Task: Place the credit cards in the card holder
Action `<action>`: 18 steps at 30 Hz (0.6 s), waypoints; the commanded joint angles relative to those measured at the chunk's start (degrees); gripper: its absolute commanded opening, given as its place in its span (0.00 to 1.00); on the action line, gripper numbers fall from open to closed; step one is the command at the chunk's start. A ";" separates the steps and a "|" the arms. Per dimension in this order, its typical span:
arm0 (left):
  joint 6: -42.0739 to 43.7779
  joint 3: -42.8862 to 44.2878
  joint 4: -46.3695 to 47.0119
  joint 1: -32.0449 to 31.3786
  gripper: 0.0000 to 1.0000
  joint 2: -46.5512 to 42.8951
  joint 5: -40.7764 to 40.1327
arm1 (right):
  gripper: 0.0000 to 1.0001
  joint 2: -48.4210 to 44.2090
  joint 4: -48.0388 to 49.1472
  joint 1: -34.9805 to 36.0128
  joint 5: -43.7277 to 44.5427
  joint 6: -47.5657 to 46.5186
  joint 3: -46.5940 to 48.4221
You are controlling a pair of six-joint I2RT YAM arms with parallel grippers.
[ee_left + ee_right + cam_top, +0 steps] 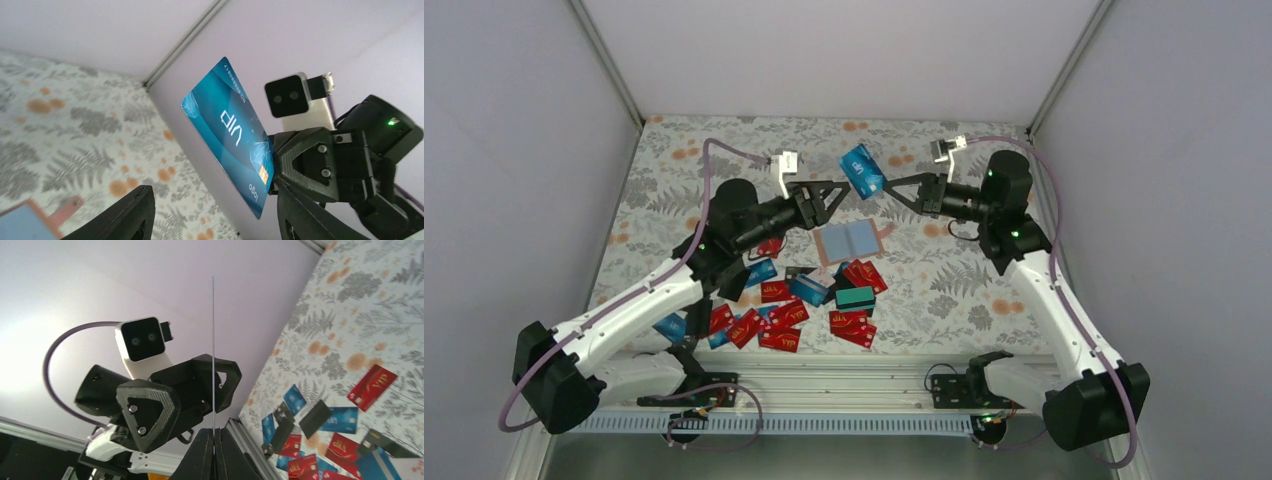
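Observation:
My right gripper is shut on one edge of a blue credit card and holds it in the air above the far table. In the right wrist view the card shows edge-on as a thin line rising from the closed fingertips. My left gripper is open and faces the card from the left, close to it; the card hangs ahead between its spread fingers. The card holder lies open on the table below, light blue inside. Several red, blue and black cards lie scattered nearer the front.
A teal card lies on the right of the pile. The scattered cards also show in the right wrist view. White walls enclose the floral table on three sides. A metal rail runs along the front edge.

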 commanded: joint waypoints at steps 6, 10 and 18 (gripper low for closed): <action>0.81 1.80 12.71 0.77 0.53 1.73 5.28 | 0.04 -2.15 3.34 -0.33 -5.35 4.61 3.02; 0.51 3.13 13.81 0.85 0.43 3.81 6.03 | 0.04 -3.00 3.87 -0.25 -5.93 4.58 2.74; -0.17 4.37 17.32 1.02 0.15 6.46 7.88 | 0.04 -3.48 2.97 -0.16 -7.10 2.99 2.59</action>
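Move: The blue VIP card, still pinched in the right hand, has its middle roughly 4 cm ahead of the open left hand, 5 cm to its right and 2 cm higher. From the right hand, the card's middle lies about 4 cm left, 2 cm forward and 2 cm up. The open card holder is on the table some 34 cm below the left hand, 10 cm ahead and 3 cm right; the teal card lies at that depth too, 4 cm back and 4 cm right. The left fingers close from wide open to nearly shut around the free, left-hand edge of the blue card, seeming to touch it by the end, as that hand climbs about 4 cm and then edges 2 cm right, turning slightly clockwise. The right hand keeps its pinch on the card, rising 3 cm and drawing back 2.5 cm. ##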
